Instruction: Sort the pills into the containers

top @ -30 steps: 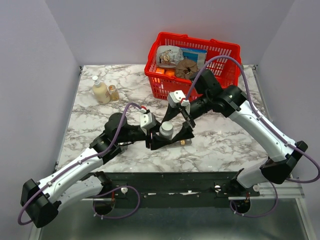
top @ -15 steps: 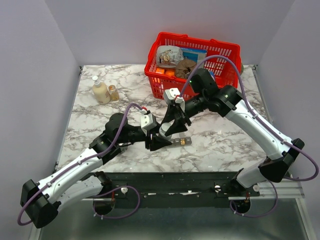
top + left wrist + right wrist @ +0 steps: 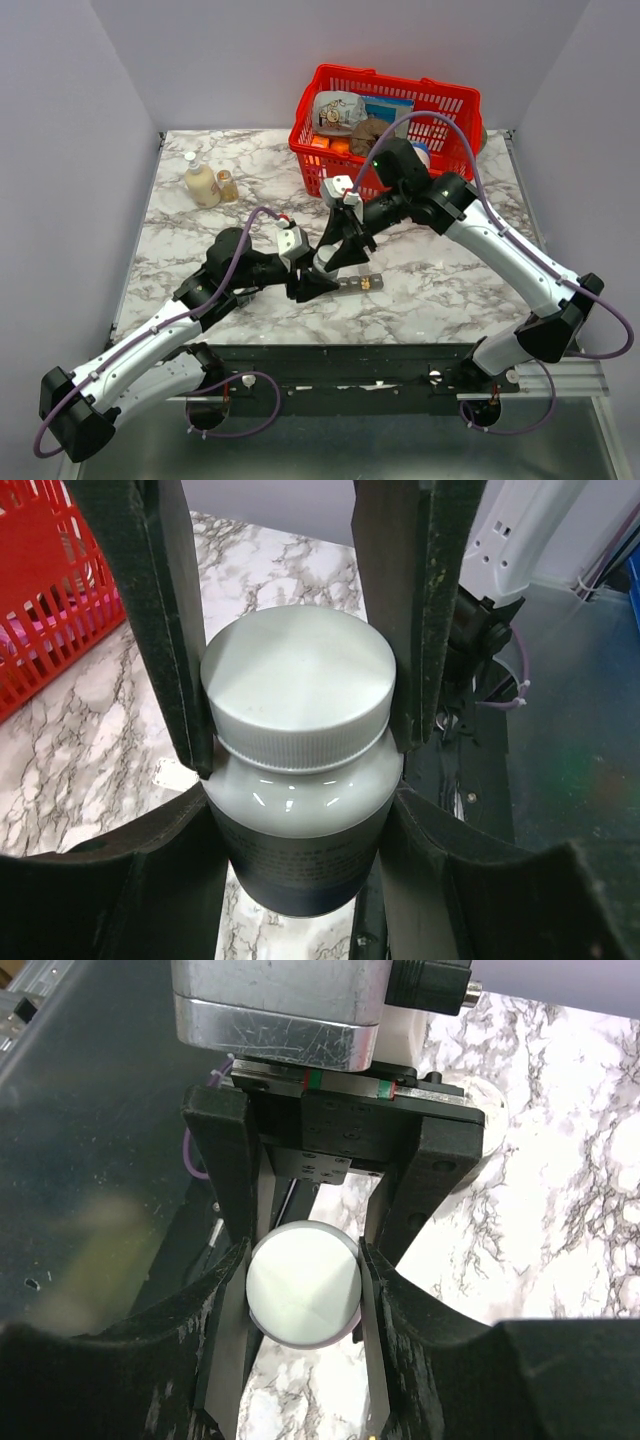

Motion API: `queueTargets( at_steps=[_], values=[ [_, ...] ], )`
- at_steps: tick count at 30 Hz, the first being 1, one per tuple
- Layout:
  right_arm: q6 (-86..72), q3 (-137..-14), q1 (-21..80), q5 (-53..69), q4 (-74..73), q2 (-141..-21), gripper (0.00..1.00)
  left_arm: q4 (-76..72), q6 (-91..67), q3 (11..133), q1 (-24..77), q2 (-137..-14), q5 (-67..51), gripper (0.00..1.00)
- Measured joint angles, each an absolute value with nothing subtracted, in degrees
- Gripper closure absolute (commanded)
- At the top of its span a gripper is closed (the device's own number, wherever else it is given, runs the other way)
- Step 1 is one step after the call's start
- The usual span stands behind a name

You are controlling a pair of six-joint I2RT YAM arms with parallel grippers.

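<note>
A grey pill bottle with a silvery screw cap is held upright well above the table's near middle. My left gripper is shut on the bottle's body; it shows in the top view too. My right gripper comes from above and is shut on the cap, its fingers pressed to both sides. The containers, a dark strip, lie on the marble just right of the bottle, partly hidden by the grippers. A few yellow pills are in view in one compartment of the strip.
A red mesh basket with packets stands at the back, behind the right arm. Two small bottles stand at the back left. The table's dark front rail runs below the grippers.
My right gripper has swung left and down onto the bottle's cap and gone from wide open to shut on it. The left gripper keeps its grip and has shifted slightly left.
</note>
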State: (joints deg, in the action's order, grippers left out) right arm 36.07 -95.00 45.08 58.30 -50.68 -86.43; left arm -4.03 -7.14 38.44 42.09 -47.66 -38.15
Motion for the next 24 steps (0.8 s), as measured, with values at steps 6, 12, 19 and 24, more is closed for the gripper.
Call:
queueTargets(
  at_steps=[6, 12, 19, 24],
  values=[
    [34.5, -94.0, 45.7, 55.7, -48.0, -86.5, 0.30, -3.8, -8.6, 38.5, 41.9, -47.7, -34.7, 1.00],
    [33.8, -93.6, 45.9, 53.4, -48.1, -86.7, 0.27, -3.8, -8.1, 38.7, 41.7, -47.1, -33.4, 1.00],
    [33.7, -94.3, 45.9, 52.2, -49.1, -86.6, 0.16, -3.6, -7.3, 38.9, 41.6, -47.1, -33.6, 1.00],
    [34.0, -97.3, 46.0, 52.9, -51.7, -86.6, 0.05, -3.4, -6.6, 40.2, 41.6, -47.2, -35.4, 1.00]
  ],
)
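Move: The white cap of the pill bottle sits between the right hand's fingers, about 1 cm below their midpoint. It is about 3 cm straight above the left hand, which grips the bottle's body. From the right hand, the pill organizer lies on the table about 6 cm ahead, 5 cm to the right and roughly 27 cm down; the round jar is some 6 cm ahead, 20 cm to the left and 25 cm down. The white cap is let go as the right fingers spread from about half open to nearly full width. The right hand eases a bit over 1 cm forward and down around the cap, turning about 5 degrees clockwise, then comes back up. The left hand keeps its grip on the bottle and carries it some 1.5 cm forward, then lifts it about 1 cm, twisting slightly counter-clockwise. ##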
